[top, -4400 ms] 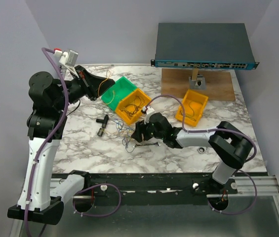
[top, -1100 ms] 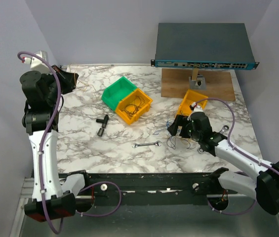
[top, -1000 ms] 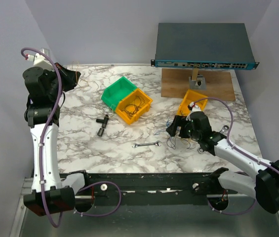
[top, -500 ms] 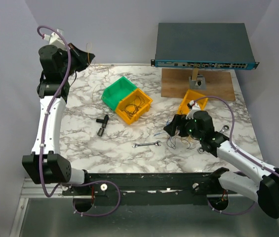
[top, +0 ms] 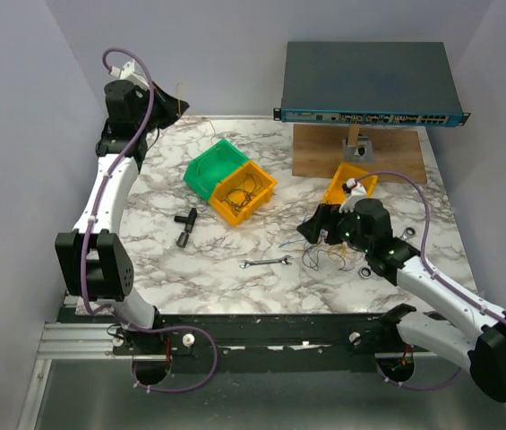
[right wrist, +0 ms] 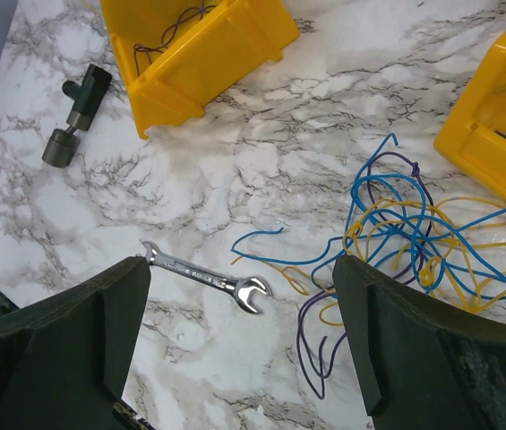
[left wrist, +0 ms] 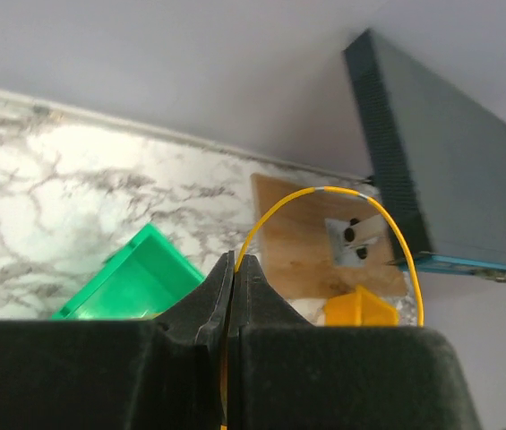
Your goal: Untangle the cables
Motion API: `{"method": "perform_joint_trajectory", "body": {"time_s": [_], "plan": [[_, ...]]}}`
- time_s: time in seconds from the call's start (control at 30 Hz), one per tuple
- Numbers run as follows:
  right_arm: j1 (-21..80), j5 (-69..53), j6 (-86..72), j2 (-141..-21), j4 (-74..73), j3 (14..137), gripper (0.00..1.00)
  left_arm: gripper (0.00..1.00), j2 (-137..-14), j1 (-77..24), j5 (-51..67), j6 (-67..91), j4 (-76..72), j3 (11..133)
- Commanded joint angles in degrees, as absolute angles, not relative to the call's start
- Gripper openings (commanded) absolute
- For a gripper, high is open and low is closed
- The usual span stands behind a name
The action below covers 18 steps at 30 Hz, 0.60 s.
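A tangle of thin blue, yellow and purple cables (right wrist: 405, 231) lies on the marble table, seen from above as a small cluster (top: 326, 257) right of centre. My right gripper (right wrist: 239, 273) hovers open above the table just left of the tangle, holding nothing; from above it (top: 315, 229) sits at the tangle's far edge. High over the table's back left corner, my left gripper (top: 168, 100) is raised. Its jaws (left wrist: 235, 262) are shut on one yellow cable (left wrist: 324, 190), which arcs up and to the right from between them.
A silver wrench (right wrist: 208, 276) lies left of the right gripper. Joined green (top: 206, 167) and yellow (top: 245, 193) bins hold more wires; another yellow bin (top: 349, 184) stands behind the tangle. A black T-shaped part (top: 185, 226), a wooden board (top: 360, 158) and a network switch (top: 369, 81) are also present.
The left arm has swung downward and back toward the back left corner, still gripping the yellow cable. The right arm has moved rightward and up and stays open over the tangle.
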<state>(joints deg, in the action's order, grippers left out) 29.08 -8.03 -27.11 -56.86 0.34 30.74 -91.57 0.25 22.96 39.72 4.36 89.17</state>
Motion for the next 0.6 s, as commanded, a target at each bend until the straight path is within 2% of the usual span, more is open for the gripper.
{"method": "perform_joint_trajectory", "body": {"time_s": [0.0,0.17,0.27,0.57], "plan": [[29.1,-6.5,-27.2,-54.0,-1.9,32.0,0.92,0.00,-95.4,-1.9,17.9,38.0,0.3,83.3],[29.1,4.7,-30.1,-50.1,-6.7,33.0,0.92,0.00,-98.2,-3.7,14.8,35.1,1.6,81.7],[29.0,9.1,-30.2,-48.5,-9.3,34.0,0.92,0.00,-101.9,-5.7,9.3,30.8,13.4,87.3],[29.1,8.8,-31.0,-46.1,-10.2,34.3,0.92,0.00,-107.3,-11.1,-3.9,23.4,25.1,88.4]]}}
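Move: Ahead about 5 cm, right 5 cm and some 33 cm below the left hand, which holds the yellow cable, is the green bin. The orange bin is 12 cm right and 2 cm back, the black tool 12 cm back and 3 cm left, both on the table. For the empty right hand, the cable tangle lies 5 cm ahead, 3 cm right, 13 cm down; the wrench is level with it, 12 cm left. Lowering the pinched yellow cable fast, some 18 cm down towards the green bin and drifting slightly right, the left hand tips its fingers down about 25 degrees and rolls left side up, grip still shut. The right hand, open and empty, swings about 5 cm right and rises 4 cm above the cable tangle, turning 15 degrees clockwise. ##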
